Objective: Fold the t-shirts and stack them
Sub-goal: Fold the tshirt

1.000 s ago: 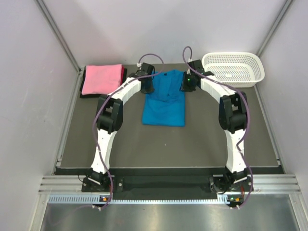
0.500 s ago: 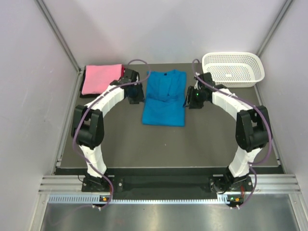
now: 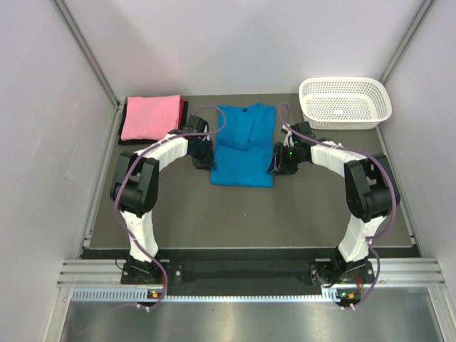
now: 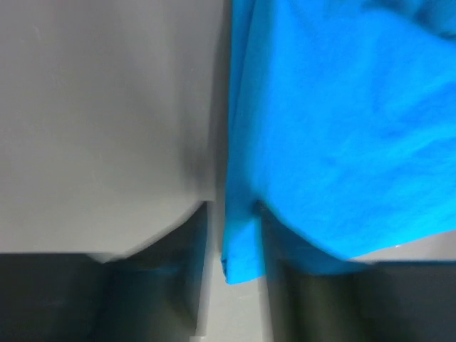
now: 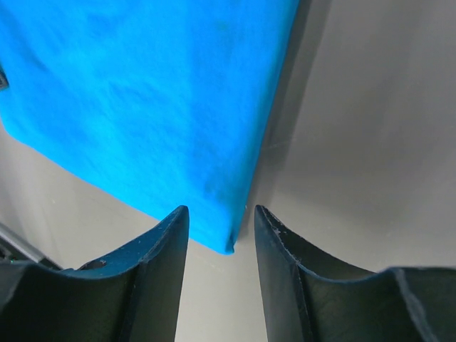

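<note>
The turquoise t-shirt lies partly folded in the middle of the dark mat, collar end to the back. My left gripper is low at its near-left edge. In the left wrist view the left gripper is open and blurred, with a corner of the blue cloth between its fingers, unclamped. My right gripper is at the near-right edge. The right gripper is open too, and the shirt's corner sits loose in the gap. A folded pink t-shirt rests on a dark one at the back left.
A white perforated basket stands at the back right of the mat. Slanted enclosure walls rise on both sides. The arms' bases are bolted to the rail along the near edge.
Both arms have drawn back from the shirt's collar end, along its two sides, to its near corners. Both grippers have opened wider on the way.
</note>
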`<state>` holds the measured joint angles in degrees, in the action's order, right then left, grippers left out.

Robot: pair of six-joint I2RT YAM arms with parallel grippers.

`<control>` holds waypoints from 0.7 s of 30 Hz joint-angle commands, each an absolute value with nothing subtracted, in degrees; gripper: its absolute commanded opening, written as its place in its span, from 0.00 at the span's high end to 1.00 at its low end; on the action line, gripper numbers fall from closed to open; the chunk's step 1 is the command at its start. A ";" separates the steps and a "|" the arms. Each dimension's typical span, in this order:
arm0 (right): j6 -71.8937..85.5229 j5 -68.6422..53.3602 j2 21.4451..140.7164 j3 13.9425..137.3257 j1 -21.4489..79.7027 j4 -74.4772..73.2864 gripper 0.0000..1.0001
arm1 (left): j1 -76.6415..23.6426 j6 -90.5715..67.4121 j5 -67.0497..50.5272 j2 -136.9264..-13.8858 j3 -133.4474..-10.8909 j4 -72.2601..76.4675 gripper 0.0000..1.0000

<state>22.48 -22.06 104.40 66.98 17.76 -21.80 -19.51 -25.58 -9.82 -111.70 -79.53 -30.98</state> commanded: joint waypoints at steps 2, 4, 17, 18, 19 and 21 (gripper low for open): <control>21.97 -25.14 104.68 63.82 18.02 -16.44 0.59 | -19.42 -25.92 -9.67 -109.60 -75.60 -28.57 0.76; 22.06 -25.75 104.85 63.02 18.28 -15.56 0.67 | -19.42 -26.89 -10.98 -108.12 -72.35 -26.56 0.96; 22.94 -23.73 98.00 54.50 18.28 -14.59 1.00 | -20.82 -31.29 -12.92 -100.55 -61.18 -22.67 1.00; 23.11 -23.56 96.61 53.97 18.37 -15.11 1.00 | -21.18 -31.46 -12.92 -99.15 -60.65 -22.94 1.00; 22.94 -23.12 95.90 52.66 18.46 -15.47 1.00 | -21.44 -31.46 -12.92 -98.36 -60.04 -23.20 1.00; 22.85 -22.50 93.18 51.16 18.46 -16.60 1.00 | -22.23 -31.64 -11.87 -96.69 -58.10 -24.08 1.00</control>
<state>23.18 -24.10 98.45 53.04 18.13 -15.16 -21.06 -30.96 -12.32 -101.21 -60.38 -22.61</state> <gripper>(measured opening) 0.007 0.011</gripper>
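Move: The t-shirt's near left corner lies just below the left hand, about 3 cm back towards the base and 3 cm down. Its near right corner lies about 4 cm back of the right hand and 3 cm below, almost level sideways. The pink stack is some 19 cm ahead and 22 cm left of the left hand, the white basket roughly 25 cm ahead and 25 cm right of the right hand. Both hands sink 2 to 3 cm while drawing back onto the blue t-shirt's near corners, and each shuts its half-open fingers to pinch the cloth at the side edge near the hem, the left closing a moment before the right. Without stopping, both keep pulling back towards the bases with the cloth pinched, the left about 7 cm in all and the right about 5, staying low over the table with the wrists hardly turning. ##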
